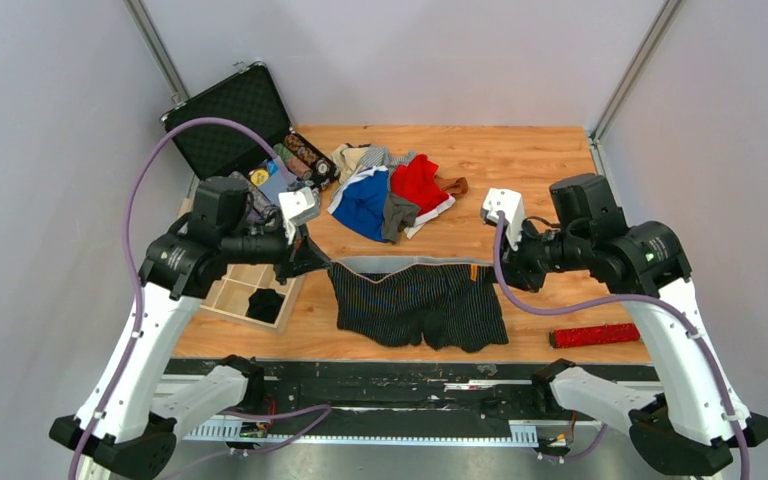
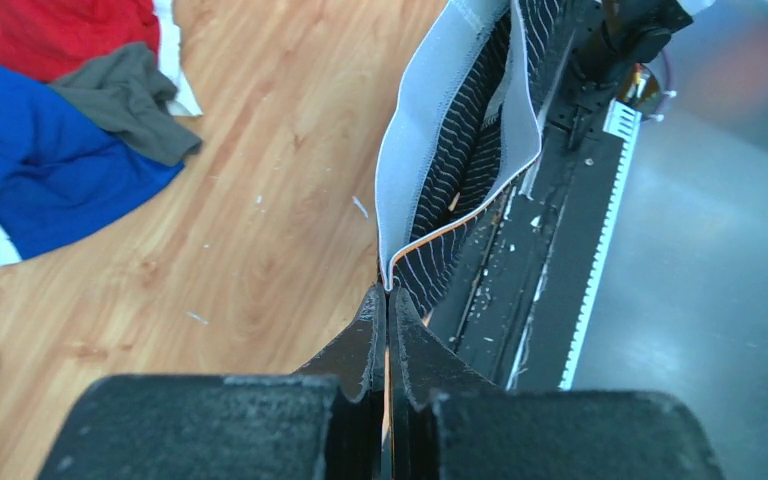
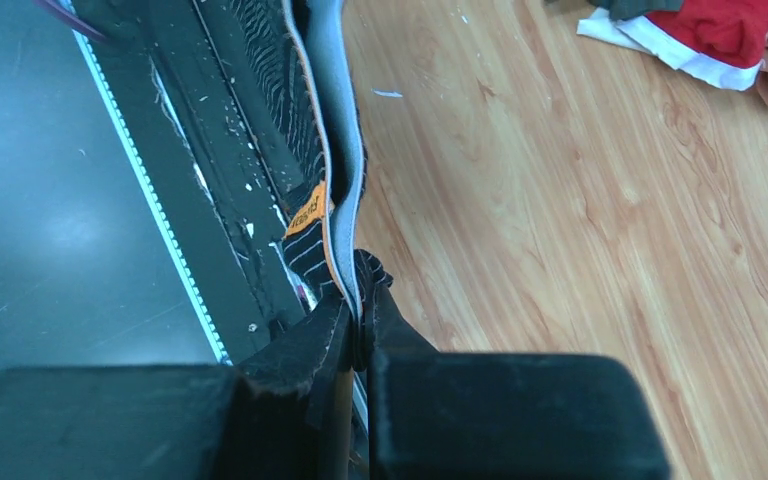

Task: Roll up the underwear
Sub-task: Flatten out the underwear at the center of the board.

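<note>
A black striped underwear [image 1: 418,305] with a grey waistband hangs stretched between my two grippers above the table's near half. My left gripper [image 1: 322,258] is shut on the waistband's left end [image 2: 390,270]. On the other end [image 3: 345,250], beside an orange label, my right gripper [image 1: 495,268] is shut. The legs drape down toward the table's front edge. More underwear lies in a pile [image 1: 390,190] at the back middle: blue [image 2: 50,180], red [image 2: 60,35], grey and beige pieces.
An open black case [image 1: 230,120] with round chips stands at the back left. A wooden compartment tray [image 1: 250,290] sits under my left arm. A red bristly stick [image 1: 593,335] lies at the front right. The table's front edge carries a black rail [image 1: 410,375].
</note>
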`<act>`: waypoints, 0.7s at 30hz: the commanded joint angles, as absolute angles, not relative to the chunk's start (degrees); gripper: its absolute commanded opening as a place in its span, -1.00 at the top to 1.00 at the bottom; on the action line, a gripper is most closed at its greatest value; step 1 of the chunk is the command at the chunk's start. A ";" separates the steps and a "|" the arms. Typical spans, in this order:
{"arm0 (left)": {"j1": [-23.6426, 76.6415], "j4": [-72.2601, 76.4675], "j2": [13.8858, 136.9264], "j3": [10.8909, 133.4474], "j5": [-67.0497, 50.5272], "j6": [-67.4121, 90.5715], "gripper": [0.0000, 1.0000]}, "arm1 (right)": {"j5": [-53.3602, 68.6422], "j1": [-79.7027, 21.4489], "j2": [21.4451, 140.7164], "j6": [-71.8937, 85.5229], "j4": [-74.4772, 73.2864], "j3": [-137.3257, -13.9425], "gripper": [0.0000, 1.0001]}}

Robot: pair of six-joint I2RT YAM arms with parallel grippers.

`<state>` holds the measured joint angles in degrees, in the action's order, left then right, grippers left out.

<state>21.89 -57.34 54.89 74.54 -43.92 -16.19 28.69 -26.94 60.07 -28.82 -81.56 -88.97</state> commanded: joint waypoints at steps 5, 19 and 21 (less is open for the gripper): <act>21.97 -54.46 72.02 78.33 -39.03 -14.20 1.00 | 28.33 -22.67 67.43 -41.14 -79.34 -83.98 1.00; 21.03 -36.88 108.98 82.40 -24.93 -6.84 1.00 | 28.18 -11.06 108.89 -44.16 -65.11 -87.09 1.00; 21.01 -35.53 110.18 82.75 -23.83 -6.07 1.00 | 28.07 -10.43 112.84 -43.00 -64.69 -90.53 1.00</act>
<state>21.28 -40.56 109.51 78.89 -27.38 -9.06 28.62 -11.38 107.57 -43.75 -66.74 -83.35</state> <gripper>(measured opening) 0.007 0.057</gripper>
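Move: Both hands hold the underwear by its waistband corners, high over the near board. The left corner's landing spot lies about 17 cm ahead of the left hand, 2 cm right and 28 cm below; the blue garment is some 29 cm ahead, 3 cm right, and the wooden tray 8 cm ahead, 19 cm left. The right corner's spot is 16 cm ahead of the right hand, 3 cm right and 27 cm below, with the grey garment 26 cm ahead, 13 cm left. Keeping the waistband pinched and stretched between them, both arms swing the underwear out and lay it down together, sinking roughly 25 cm on the left and a little less on the right while reaching some 16 cm forward towards the clothes pile, so that the legs trail back towards the bases. The fingers stay shut on the corners as both wrists tip to point more steeply down, the left by about 40 degrees and the right by some 30, and the hands end low over bare board just short of the pile. ##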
